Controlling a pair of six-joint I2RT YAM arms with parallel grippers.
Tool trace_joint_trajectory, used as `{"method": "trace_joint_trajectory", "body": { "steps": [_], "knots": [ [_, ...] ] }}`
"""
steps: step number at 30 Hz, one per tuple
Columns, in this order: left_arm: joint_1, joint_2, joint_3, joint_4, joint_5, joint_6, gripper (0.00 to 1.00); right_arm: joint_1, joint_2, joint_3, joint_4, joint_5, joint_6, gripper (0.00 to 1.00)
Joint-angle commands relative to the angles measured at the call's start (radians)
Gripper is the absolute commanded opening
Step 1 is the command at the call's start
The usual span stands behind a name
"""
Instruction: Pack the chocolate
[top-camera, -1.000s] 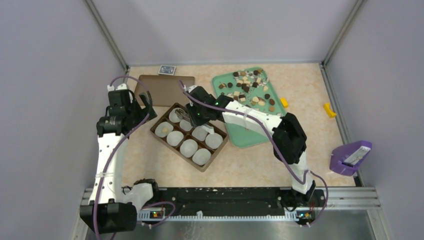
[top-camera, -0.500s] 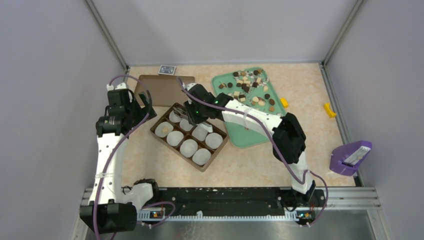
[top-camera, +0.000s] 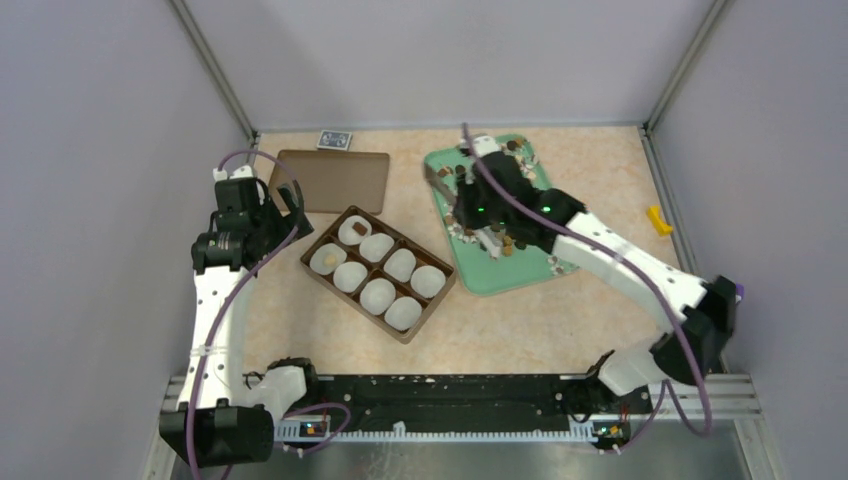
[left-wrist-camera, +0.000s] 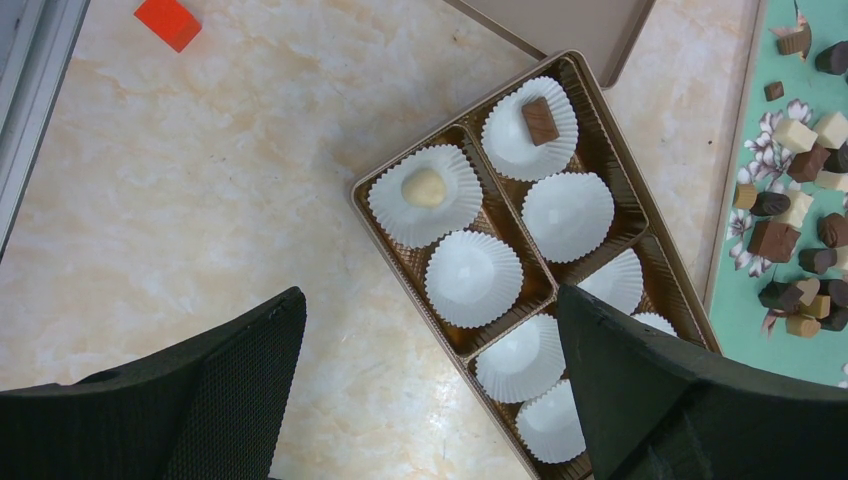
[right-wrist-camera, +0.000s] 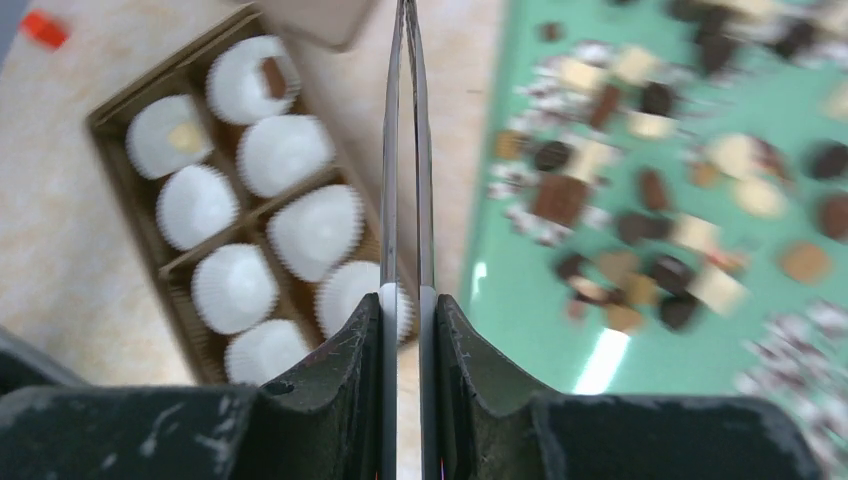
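The chocolate (top-camera: 510, 148) lies as several small brown, tan and cream pieces on the green tray (top-camera: 500, 275), also seen in the right wrist view (right-wrist-camera: 650, 230). In the brown box (top-camera: 312, 272), a brown square piece (left-wrist-camera: 540, 120) and a cream round piece (left-wrist-camera: 424, 187) each rest in a white paper cup. My right gripper (top-camera: 458, 200) hovers over the tray's left part, shut on thin metal tweezers (right-wrist-camera: 405, 150) whose blades are pinched together with nothing between them. My left gripper (left-wrist-camera: 430, 300) hangs open over the box's left edge, holding nothing.
The box's flat brown lid (top-camera: 335, 180) lies behind the box, with a small blue card box (top-camera: 335, 139) beyond it. A yellow block (top-camera: 657, 218) and a purple holder (top-camera: 700, 315) sit at the right. A red block (left-wrist-camera: 168, 22) lies far left.
My right arm has swung from the box's back cups over to the green tray and its tweezers have closed. The brown piece stays in the back cup. The left arm has not moved.
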Motion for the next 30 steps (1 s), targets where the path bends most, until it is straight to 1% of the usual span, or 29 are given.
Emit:
{"method": "trace_joint_trajectory", "body": {
  "steps": [1,4,8,9,11,12,24,30],
  "knots": [
    [0.004,-0.006,0.015,0.028,0.009,0.012,0.99,-0.102,-0.207,-0.177,-0.085,0.137,0.012,0.16],
    [0.004,0.007,0.01,0.044,0.011,0.002,0.99,-0.123,-0.29,-0.29,-0.161,0.168,0.027,0.2],
    [0.004,0.018,0.007,0.06,0.056,-0.009,0.99,-0.126,-0.338,-0.372,-0.227,0.172,0.079,0.25],
    [0.004,0.02,0.005,0.062,0.061,-0.009,0.99,-0.126,-0.348,-0.386,-0.227,0.162,0.092,0.27],
    [0.004,0.025,0.005,0.064,0.061,-0.01,0.99,-0.126,-0.364,-0.408,-0.202,0.13,0.113,0.38],
    [0.004,0.027,0.005,0.064,0.062,-0.01,0.99,-0.125,-0.367,-0.418,-0.188,0.12,0.121,0.4],
    [0.003,0.021,-0.006,0.069,0.063,-0.016,0.99,-0.126,-0.288,-0.444,-0.092,0.053,0.123,0.41],
    [0.003,0.018,-0.007,0.069,0.056,-0.015,0.99,-0.126,-0.24,-0.436,-0.092,0.053,0.121,0.42]
  ]
}}
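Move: The right hand, already holding the tongs, is about 22 cm above the near cluster of chocolates on the green tray, which lies some 6 cm to its right and 5 cm ahead. The brown square chocolate is about 3 cm right and 10 cm ahead, the green tray's middle roughly 10 cm right and 14 cm ahead. The chocolate box is about 19 cm left and nearly level. From the left hand, the near cluster lies some 41 cm right and 7 cm ahead. The right hand keeps its hold on the tongs and swings fast away from the chocolate box, about 15 cm to the right, then sinks some 10 cm and draws back about 5 cm, while the wrist turns some 15 degrees clockwise and tips down as much. It eases back left a couple of centimetres at the end, still sinking slowly, as the fingers open partway and let the tongs spread, their tips coming over the near cluster of chocolates, with no contact to be made out yet. ##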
